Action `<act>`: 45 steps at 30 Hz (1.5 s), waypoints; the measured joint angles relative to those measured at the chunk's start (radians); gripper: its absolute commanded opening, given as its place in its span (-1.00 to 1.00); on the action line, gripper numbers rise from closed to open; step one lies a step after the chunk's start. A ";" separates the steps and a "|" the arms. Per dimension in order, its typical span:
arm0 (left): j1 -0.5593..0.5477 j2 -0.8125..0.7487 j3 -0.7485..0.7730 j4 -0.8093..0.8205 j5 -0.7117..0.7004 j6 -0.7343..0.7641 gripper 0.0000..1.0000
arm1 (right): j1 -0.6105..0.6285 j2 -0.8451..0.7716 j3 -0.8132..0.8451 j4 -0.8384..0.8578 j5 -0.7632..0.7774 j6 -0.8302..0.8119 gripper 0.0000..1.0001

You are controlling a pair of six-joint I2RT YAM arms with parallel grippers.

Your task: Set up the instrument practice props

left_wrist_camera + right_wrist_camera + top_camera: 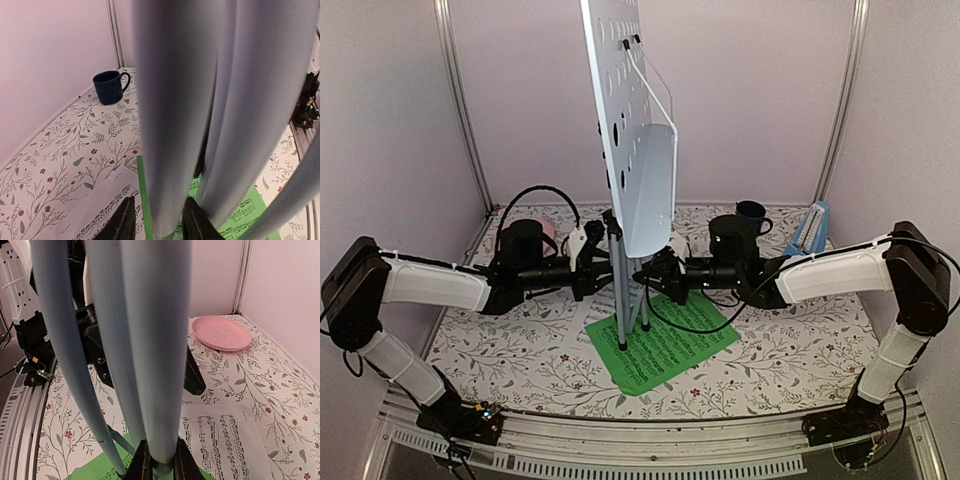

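The pale grey perforated music stand (635,130) stands upright mid-table on its silver tripod (617,290), feet on a green sheet-music page (670,345). My right gripper (645,270) comes in from the right and is shut on a tripod tube (155,355), fingers pressed to both sides. My left gripper (603,262) straddles another tube (170,125) from the left. Its right finger touches the tube; a narrow gap shows at the left finger (124,220). A white music page (225,440) lies beside the green one. The light-blue metronome (812,230) stands at the back right.
A dark blue mug (752,214) sits at the back, right of the stand. A pink plate (221,333) lies at the back left, mostly hidden behind my left arm in the top view. Pale walls and metal corner posts close in the floral table (520,350).
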 measured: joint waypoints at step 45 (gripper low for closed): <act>0.046 0.082 0.185 -0.217 -0.016 0.169 -1.00 | -0.047 -0.122 -0.014 -0.213 0.116 -0.053 -1.00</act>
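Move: The music stand's far-left leg is between the left hand's still-open fingers, about 1 cm to its right and level with it. The right leg, already held by the right hand, stands some 7 cm right and 2 cm nearer; the near leg is about 4 cm right and 4 cm back. The green sheet's middle lies roughly 16 cm below the right hand, 6 cm to its right and 3 cm nearer. The stand's far-left leg is pinched as the left fingers close on it after a nudge to the right of under 1 cm, then it is pushed forward about 4 cm, fingertips tipping down a little. Meanwhile the right hand keeps its grip on the right leg and, starting later, draws it about 4 cm right and 2 cm forward, away from the left hand, turning slightly clockwise. ##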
